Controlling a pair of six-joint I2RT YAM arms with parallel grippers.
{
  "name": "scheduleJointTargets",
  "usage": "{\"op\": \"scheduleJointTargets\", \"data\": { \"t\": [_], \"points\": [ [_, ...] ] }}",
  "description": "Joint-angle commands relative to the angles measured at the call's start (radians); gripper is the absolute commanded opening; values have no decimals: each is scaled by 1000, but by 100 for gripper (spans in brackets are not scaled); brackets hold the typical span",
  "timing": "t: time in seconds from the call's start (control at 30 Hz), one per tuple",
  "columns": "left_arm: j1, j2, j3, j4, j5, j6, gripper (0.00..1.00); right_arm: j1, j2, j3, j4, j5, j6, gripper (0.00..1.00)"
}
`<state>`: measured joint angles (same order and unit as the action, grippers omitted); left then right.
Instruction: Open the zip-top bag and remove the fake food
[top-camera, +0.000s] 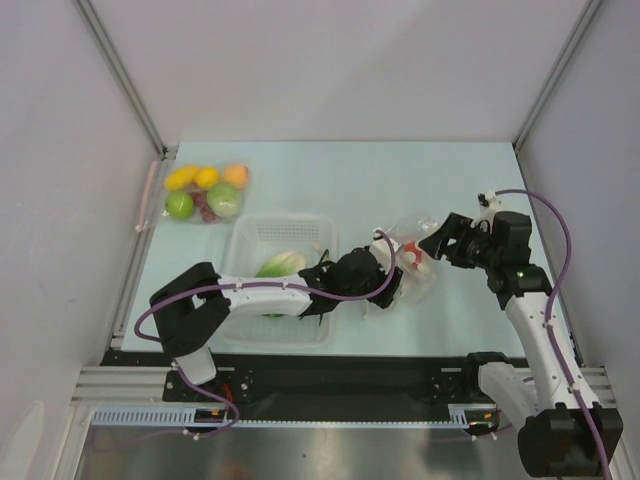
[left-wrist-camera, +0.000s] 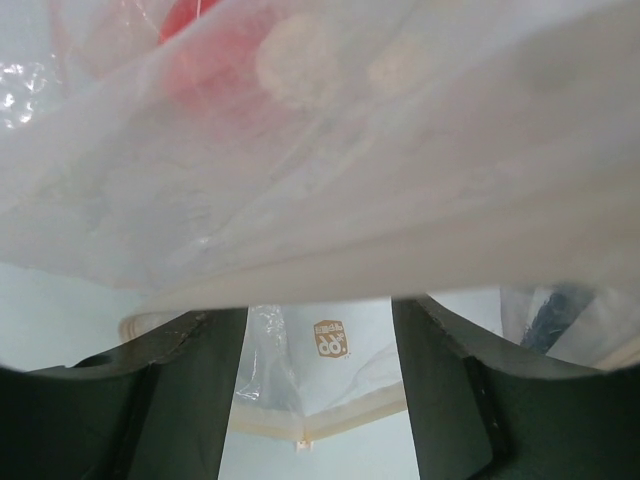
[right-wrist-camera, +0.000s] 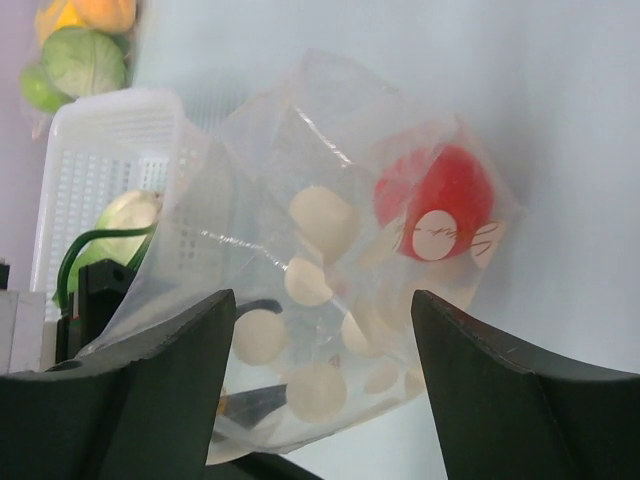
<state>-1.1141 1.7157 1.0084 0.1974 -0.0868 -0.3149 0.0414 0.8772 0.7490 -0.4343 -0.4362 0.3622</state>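
The zip-top bag (top-camera: 418, 278) lies crumpled on the table, right of the white basket (top-camera: 285, 221). It holds a red tomato (right-wrist-camera: 440, 190). A green lettuce head (top-camera: 280, 264) and a thin dark-green stalk (right-wrist-camera: 100, 240) lie in the basket. My left gripper (top-camera: 388, 264) reaches over the basket to the bag's left side. In the left wrist view its jaws (left-wrist-camera: 318, 390) stand open, with bag film draped above them and the zip strip (left-wrist-camera: 330, 415) beyond. My right gripper (top-camera: 432, 243) is open at the bag's right side, its fingers (right-wrist-camera: 160, 400) apart before the bag (right-wrist-camera: 300, 150).
A clear pouch of yellow, orange and green round fruits (top-camera: 207, 192) lies at the back left, with a pink strip (top-camera: 150, 190) along its left edge. Grey walls close off the table on the left, the back and the right.
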Motion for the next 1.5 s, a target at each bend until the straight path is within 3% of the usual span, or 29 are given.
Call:
{"op": "scheduleJointTargets", "data": {
  "t": [0.0,0.57,0.83,1.03,1.13,1.33,1.47],
  "points": [
    [-1,-1,27,27,-2,-19,65,-34,45,30,55,-16,-29,78],
    [25,41,47,66,38,0,66,-66,433,-20,485,-121,20,75],
    [46,61,48,77,47,-10,67,12,626,7,540,-127,-3,69],
    [57,65,45,67,24,-19,67,64,681,18,496,-75,-35,36],
    [63,65,36,56,-1,-29,68,78,661,9,453,-49,-63,25],
    [71,64,30,39,-71,-33,68,94,608,-11,370,-26,-88,6],
    [71,84,62,10,-109,-16,69,110,573,-33,332,-16,-94,0]
  ]
}}
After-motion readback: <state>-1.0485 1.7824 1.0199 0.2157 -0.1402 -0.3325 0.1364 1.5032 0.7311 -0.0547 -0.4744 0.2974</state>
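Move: The zip-top bag's middle lies some 6 cm ahead of the open, empty right hand, 6 cm to its left and 14 cm below; the red fake food inside is about 8 cm ahead, 4 cm left and 15 cm down. For the left hand, open at the bag's mouth, that red food is roughly 12 cm ahead, 6 cm to the right and 6 cm lower, with the white basket's middle about 25 cm left, 7 cm ahead and 8 cm down. The right hand pinches the bag's film beside the red food, after reaching down about 13 cm and some 8 cm forward, then a few centimetres left as its fingers close, tipping down a little and easing back 2–3 cm with them shut. The left hand, fingers staying open, works some 4 cm forward and 2 cm down towards the food, turning slightly counter-clockwise. ##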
